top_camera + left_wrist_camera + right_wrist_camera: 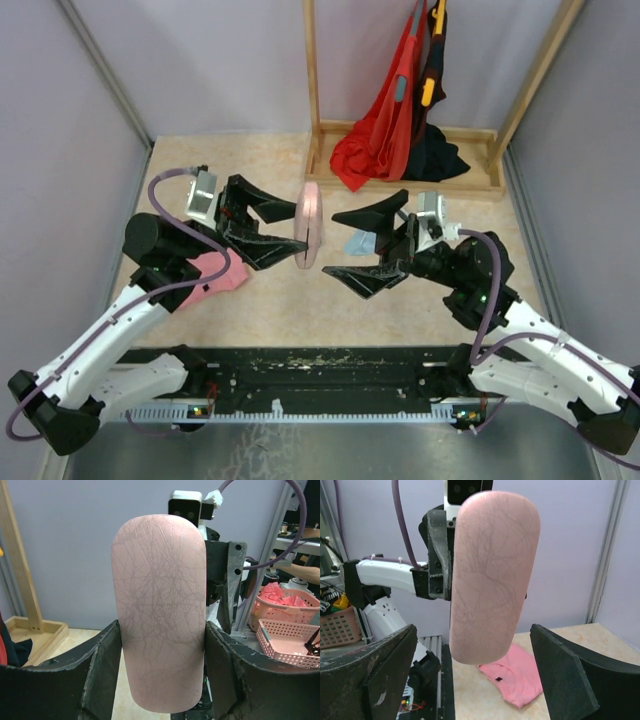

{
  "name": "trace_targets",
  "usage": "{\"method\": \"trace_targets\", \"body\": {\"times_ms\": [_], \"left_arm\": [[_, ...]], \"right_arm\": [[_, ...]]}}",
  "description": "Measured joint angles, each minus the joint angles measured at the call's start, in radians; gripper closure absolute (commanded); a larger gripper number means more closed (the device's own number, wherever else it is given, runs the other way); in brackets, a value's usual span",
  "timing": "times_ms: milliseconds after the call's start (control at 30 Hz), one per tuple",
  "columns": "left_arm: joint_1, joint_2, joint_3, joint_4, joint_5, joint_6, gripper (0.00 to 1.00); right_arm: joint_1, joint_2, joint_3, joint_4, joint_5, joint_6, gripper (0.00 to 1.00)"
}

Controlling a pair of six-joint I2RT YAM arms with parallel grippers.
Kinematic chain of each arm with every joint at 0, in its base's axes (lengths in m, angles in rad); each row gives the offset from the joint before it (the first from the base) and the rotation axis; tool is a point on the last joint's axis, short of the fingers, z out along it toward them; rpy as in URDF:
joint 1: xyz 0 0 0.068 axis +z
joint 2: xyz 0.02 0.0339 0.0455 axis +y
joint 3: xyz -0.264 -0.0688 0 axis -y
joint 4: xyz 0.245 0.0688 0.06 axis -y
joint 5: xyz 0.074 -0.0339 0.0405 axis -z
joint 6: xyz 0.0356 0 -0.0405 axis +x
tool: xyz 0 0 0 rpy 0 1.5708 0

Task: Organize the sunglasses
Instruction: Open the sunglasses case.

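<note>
No sunglasses show in any view. My left gripper [300, 229] is shut on a closed oblong pink glasses case [308, 222] and holds it upright above the table's middle. In the left wrist view the case [160, 610] stands pinched between my two black fingers, the gripper [162, 672] closed round its lower part. My right gripper [332, 245] is open and empty, facing the case from the right, a short way off. In the right wrist view the case [492, 575] hangs in front of my spread gripper [474, 647], touching neither finger.
A small light-blue cloth [360, 243] lies under the right gripper. A pink cloth [210, 275] lies by the left arm, also in the right wrist view [520, 672]. A wooden stand [400, 160] with red and black fabric stands at the back. Pink baskets [290, 630] sit off the table.
</note>
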Motion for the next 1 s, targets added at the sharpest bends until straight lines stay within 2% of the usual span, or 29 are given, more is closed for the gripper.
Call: {"method": "trace_targets", "body": {"times_ms": [433,1000], "left_arm": [[0.000,0.081,0.062,0.043,0.106,-0.001,1.00],[-0.001,0.079,0.063,0.066,0.142,-0.019,1.00]], "right_arm": [[0.000,0.100,0.051,0.040,-0.080,-0.007,0.12],[-0.002,0.127,0.063,0.068,-0.085,0.034,0.43]]}}
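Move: The pink sunglasses case stands upright and shut in the left gripper, its middle at the fingertips and about 1 cm above and 1 cm right of the hand point. From the open right gripper that case is some 4 cm to the left, 1 cm ahead and 4 cm up. Far below on the table, roughly 40 cm down, the blue cloth lies about 24 cm ahead and 10 cm right of the right hand, the pink cloth about 16 cm ahead and 34 cm left. Bring the right gripper about 2.5 cm left so its open fingers straddle the case below its middle, then stop there and close them onto its two long edges. Keep the case pinched in the left gripper, easing it about 1 cm right and 1 cm back with a slight clockwise turn, some 5 degrees. ##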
